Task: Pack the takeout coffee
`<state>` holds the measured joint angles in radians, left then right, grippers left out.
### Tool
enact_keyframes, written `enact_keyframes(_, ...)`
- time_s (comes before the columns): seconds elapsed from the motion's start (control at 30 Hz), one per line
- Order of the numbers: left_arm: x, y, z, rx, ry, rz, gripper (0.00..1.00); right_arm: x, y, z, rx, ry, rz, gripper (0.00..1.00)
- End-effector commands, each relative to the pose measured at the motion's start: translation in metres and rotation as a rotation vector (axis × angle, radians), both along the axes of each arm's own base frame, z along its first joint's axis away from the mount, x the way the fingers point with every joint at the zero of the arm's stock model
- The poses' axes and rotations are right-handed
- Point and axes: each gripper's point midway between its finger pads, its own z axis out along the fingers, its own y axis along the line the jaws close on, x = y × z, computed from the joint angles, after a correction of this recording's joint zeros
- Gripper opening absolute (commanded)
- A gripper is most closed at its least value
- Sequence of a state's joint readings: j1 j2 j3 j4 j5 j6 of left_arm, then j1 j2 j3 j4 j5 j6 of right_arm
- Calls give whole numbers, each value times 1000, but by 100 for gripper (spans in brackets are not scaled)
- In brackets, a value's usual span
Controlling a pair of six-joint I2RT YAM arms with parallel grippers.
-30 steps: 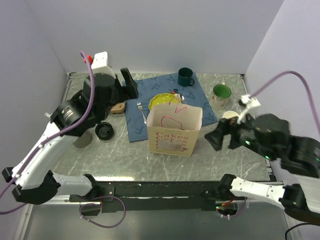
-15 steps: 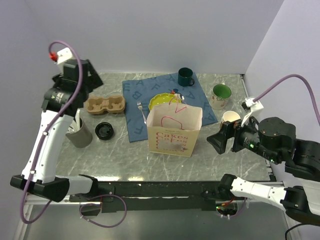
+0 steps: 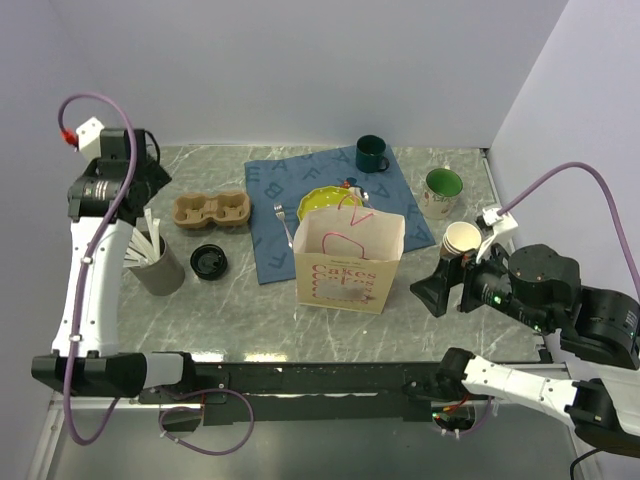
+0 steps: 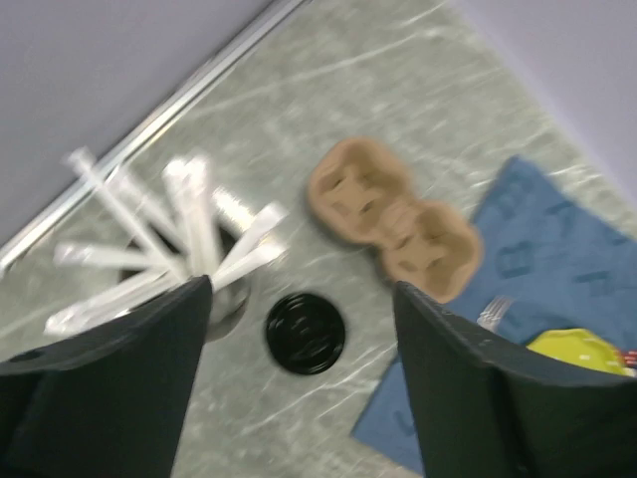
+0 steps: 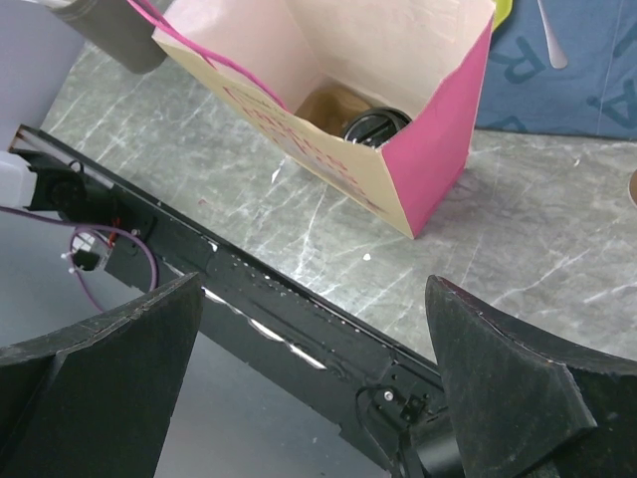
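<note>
The takeout coffee (image 5: 376, 126) stands inside the pink-and-cream paper bag (image 5: 428, 149); only its black lid shows, down at the bag's bottom. In the top view the bag (image 3: 348, 262) stands upright mid-table and hides the cup. My left gripper (image 3: 148, 172) hangs high at the back left, open and empty (image 4: 302, 289), looking down on a loose black lid (image 4: 305, 333). My right gripper (image 3: 438, 285) hovers to the right of the bag, open with nothing between its fingers (image 5: 313, 282).
A brown two-cup carrier (image 3: 210, 210) and a grey cup of white straws (image 3: 155, 265) sit at the left by the loose lid (image 3: 209, 261). On the blue mat (image 3: 270, 250) are a yellow plate (image 3: 328, 200) and a fork. Two green mugs (image 3: 372, 153) (image 3: 443, 188) and stacked tan cups (image 3: 460, 240) stand at the right.
My left arm has swung back and to the left, away from the carrier, and come down toward the back left corner. The right gripper has lowered slightly beside the bag.
</note>
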<state>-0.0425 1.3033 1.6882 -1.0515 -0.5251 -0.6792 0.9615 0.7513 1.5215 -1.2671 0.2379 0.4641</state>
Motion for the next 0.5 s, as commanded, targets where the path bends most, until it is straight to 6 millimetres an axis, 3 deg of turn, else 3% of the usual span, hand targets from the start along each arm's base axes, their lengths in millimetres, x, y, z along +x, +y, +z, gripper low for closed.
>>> enact_keyframes(0.0, -18, 8, -30, -80, 38, 38, 74, -2, 1, -3, 38, -13, 5, 99)
enact_keyframes(0.07, -14, 11, -57, -79, 107, 46, 69, -4, 1, -7, 46, -5, 8, 98)
enact_keyframes(0.17, -9, 32, -77, -81, 164, 115, 59, -8, 5, -10, 75, 18, 18, 98)
enact_keyframes(0.37, -4, 66, -86, -52, 186, 210, 57, -13, 13, -22, 84, 54, 55, 98)
enact_keyframes(0.47, -8, 72, -94, -81, 209, 232, 53, -14, 10, -25, 73, 55, 49, 98)
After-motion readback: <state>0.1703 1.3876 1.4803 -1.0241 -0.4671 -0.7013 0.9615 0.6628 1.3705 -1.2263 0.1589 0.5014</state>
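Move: The left hand hangs above the straws in the grey cup: their middle is roughly 20 cm below it, about 5 cm to its left and some 4 cm back. Down on the table, the black lid lies about 1 cm ahead of the hand and 5 cm to its right, and the egg-carton-like cup carrier some 17 cm ahead and 4 cm right. From the right hand the straws are roughly 55 cm left, 17 cm ahead and 21 cm lower. The left hand drops about 10 cm towards the straws in the grey cup while swinging some 6 cm to the left, most of the leftward travel coming late as the descent slows. Its fingers tip further down and turn a little counter-clockwise, narrowing from wide to about half open, with no contact to be seen. The empty right hand sinks some 3 cm, staying open. ##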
